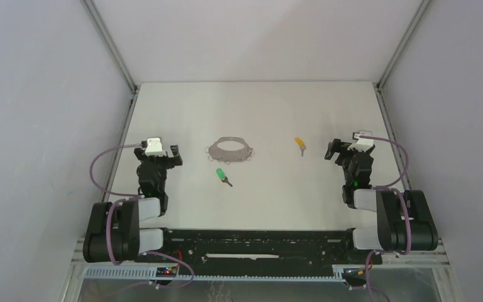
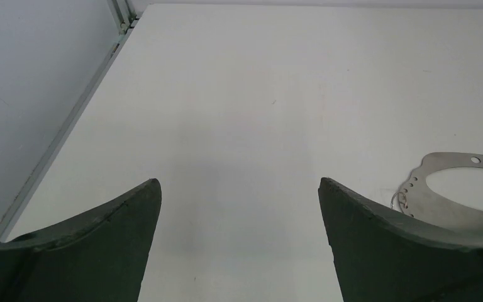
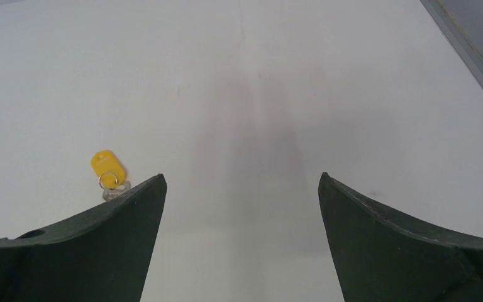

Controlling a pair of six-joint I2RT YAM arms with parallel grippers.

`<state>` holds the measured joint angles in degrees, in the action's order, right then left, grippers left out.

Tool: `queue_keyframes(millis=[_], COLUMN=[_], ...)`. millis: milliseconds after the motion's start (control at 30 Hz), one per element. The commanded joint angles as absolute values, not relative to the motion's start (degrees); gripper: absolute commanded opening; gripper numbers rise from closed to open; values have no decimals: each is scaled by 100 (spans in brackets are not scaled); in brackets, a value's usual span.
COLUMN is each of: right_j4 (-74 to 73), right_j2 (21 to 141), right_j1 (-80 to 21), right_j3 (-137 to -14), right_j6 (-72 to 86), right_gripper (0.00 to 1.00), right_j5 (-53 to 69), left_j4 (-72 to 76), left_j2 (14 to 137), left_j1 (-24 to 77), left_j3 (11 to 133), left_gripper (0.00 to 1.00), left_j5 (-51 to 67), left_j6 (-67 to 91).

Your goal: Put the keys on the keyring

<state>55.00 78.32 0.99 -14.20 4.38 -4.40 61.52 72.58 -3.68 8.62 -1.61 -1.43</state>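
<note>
The grey oval keyring [image 1: 230, 150] lies flat at the table's middle, and its left rim [image 2: 462, 192] shows at the right of the left wrist view. A green-headed key [image 1: 222, 175] lies just in front of it. To the right lies a yellow-headed key [image 1: 300, 144]; its yellow head [image 3: 107, 167] peeks beside the left finger in the right wrist view. My left gripper [image 1: 170, 156] stands open left of the keyring, nothing between its fingers [image 2: 100, 245]. Right of the yellow key, my right gripper [image 1: 334, 150] is open and empty too.
White table [image 1: 258, 107] enclosed by grey walls, with metal rails along its left edge [image 1: 126, 126] and right edge [image 1: 387, 126]. The arm bases and a black mounting bar [image 1: 258, 242] line the near edge.
</note>
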Motion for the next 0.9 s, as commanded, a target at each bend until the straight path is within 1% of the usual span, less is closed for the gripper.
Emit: queue_keyframes(millis=[0,467,500,567,633,700,733,767,800,833,867], right_j4=[5626,5632,5637,5076,4185,3337,2793,2117,1774,1685,1480], right_j2=[7791,7779,7744,7491,7195,6992,6893,6813,6812,6841,6820], right_j1=[114,115,66,-281,-600,-775,-785,-734,-632,-493,-285], right_j3=[-1415,-1394,-1413,-1636,-2055,-2516,-2767,-3014,-3152,-3225,-3308], right_j6=[413,405,399,373,275,318,688,1135,1587,2370,2820], right_gripper=[100,100,100,100,100,100,100,100,100,100,100], right_j5=[-429,-452,-598,-1425,-2160,-2501,-2629,-2582,-2493,-2388,-1863], left_j4=[6295,6282,6317,5662,4531,3737,3448,3085,2722,2352,1958], left_j2=[7184,7159,7142,6889,6558,6332,6302,6302,6314,6314,6307], left_j1=[-404,-406,-404,-404,-404,-409,-405,-409,-405,-409,-406], left_j3=[960,955,969,1164,1624,2026,2181,2366,2554,2749,2954], left_gripper=[100,100,100,100,100,100,100,100,100,100,100], left_j5=[-272,-255,-224,-131,-47,175,227,265,284,322,368], left_j6=[-97,-97,-119,-187,-228,-304,-386,-451,-512,-582,-642])
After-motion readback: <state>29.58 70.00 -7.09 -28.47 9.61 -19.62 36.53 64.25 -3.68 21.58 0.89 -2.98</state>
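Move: My left hand hangs open about 11 cm above the table. The green key lies some 21 cm to its right and 5 cm nearer me, and the keyring plate about 24 cm to its right and 7 cm farther out. From my open right hand, the yellow key is roughly 17 cm to the left, 6 cm ahead and 9 cm below, with the keyring plate some 27 cm farther left of that key and about level with it. After holding still at first, I lift both empty, open hands off their low resting poses: my right hand climbs about 5.5 cm, easing forward over the bare table as it turns slightly clockwise, while my left rises some 4 cm and forward about 2 cm. I touch nothing with either. ##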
